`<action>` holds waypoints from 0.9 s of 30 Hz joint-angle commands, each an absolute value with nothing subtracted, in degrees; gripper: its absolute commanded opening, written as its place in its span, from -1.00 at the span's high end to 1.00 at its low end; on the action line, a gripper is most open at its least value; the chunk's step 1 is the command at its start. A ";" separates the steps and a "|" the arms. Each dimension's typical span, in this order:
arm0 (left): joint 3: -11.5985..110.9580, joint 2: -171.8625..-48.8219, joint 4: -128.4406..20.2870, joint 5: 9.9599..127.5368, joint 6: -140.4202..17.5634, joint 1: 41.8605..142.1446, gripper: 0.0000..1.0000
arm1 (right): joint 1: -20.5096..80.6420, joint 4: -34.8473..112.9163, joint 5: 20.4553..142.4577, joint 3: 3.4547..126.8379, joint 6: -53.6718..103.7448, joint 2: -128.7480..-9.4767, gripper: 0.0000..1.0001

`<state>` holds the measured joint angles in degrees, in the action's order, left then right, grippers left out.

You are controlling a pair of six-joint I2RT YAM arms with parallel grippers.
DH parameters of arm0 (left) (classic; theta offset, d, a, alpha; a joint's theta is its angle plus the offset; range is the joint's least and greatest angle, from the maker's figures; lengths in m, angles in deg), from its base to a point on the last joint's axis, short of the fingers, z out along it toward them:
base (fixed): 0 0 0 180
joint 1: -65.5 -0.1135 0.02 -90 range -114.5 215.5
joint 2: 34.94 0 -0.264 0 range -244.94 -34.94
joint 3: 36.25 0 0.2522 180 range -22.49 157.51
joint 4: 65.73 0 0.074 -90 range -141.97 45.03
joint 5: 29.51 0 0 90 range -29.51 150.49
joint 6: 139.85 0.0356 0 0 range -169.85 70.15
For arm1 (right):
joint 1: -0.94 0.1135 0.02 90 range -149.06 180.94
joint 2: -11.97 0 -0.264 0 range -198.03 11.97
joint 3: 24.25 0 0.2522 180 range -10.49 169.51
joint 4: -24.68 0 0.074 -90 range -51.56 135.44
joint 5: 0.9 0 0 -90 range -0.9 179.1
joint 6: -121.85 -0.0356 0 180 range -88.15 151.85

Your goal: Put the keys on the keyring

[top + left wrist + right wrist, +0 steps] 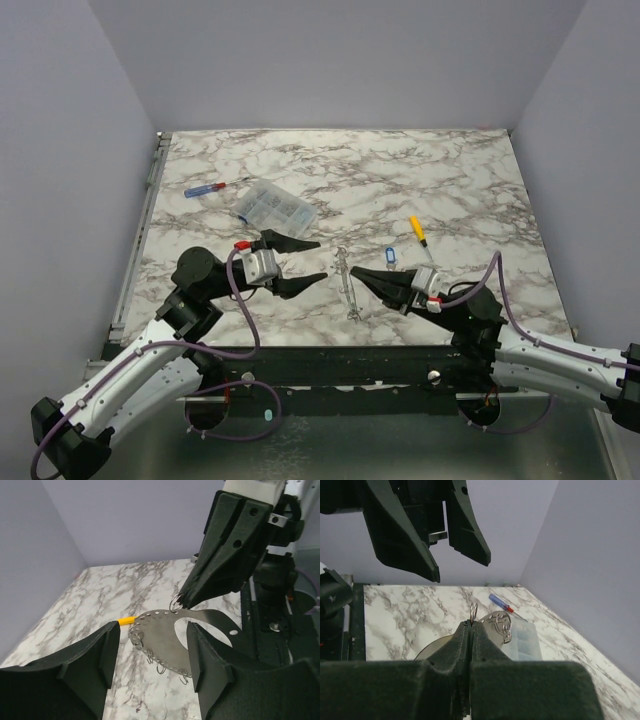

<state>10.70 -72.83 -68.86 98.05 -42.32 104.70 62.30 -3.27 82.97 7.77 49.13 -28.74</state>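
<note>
The keyring (160, 637) is a flat silver crescent plate with holes along its rim and several small wire rings hanging from them. It stands on edge in the top view, keyring (348, 288). My right gripper (354, 270) is shut on one small ring (474, 611) at the plate's top edge. My left gripper (322, 259) is open just left of the plate, which shows between its two fingers (107, 645) in the left wrist view. A blue-tagged key (390, 257) and a yellow-handled screwdriver (417, 229) lie on the marble behind the right gripper.
A clear compartment box (275, 205) and a red-and-blue screwdriver (213, 187) lie at the back left; both also show in the right wrist view, the box (525, 640) and the screwdriver (500, 602). Walls close in the table on three sides.
</note>
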 commanded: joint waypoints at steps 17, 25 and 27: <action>10.12 -78.03 -87.32 113.91 -58.59 104.24 0.16 | 62.03 -23.71 74.19 7.35 38.04 -33.36 0.99; 9.69 -78.48 -88.54 114.70 -59.37 104.24 0.23 | 62.02 -29.42 72.91 8.43 35.95 -36.23 0.99; 9.43 -78.35 -88.54 114.15 -59.21 104.24 0.17 | 62.05 -29.78 72.29 8.79 35.62 -36.59 0.99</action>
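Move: The small wire ring at the top of the steel plate is pinched in the right fingertips, about 1 cm to the left of the right hand point. From the left hand it lies some 7 cm to the right, 1 cm back and 2 cm lower. The plate hangs below, its middle roughly 5 cm under the right hand and 2 cm to its left. On the table, the blue tag lies about 16 cm ahead of the right hand, 10 cm to its right and 28 cm below. The wire ring, with the hanging plate, is carried about 3 cm back and as much up, then slightly left towards the left gripper, as the closed right fingers keep their pinch and turn some 15 degrees. The left hand draws back about 4 cm, easing right towards the ring, then rises 2 cm, swinging clockwise while its open fingers narrow by about a third without shutting. ##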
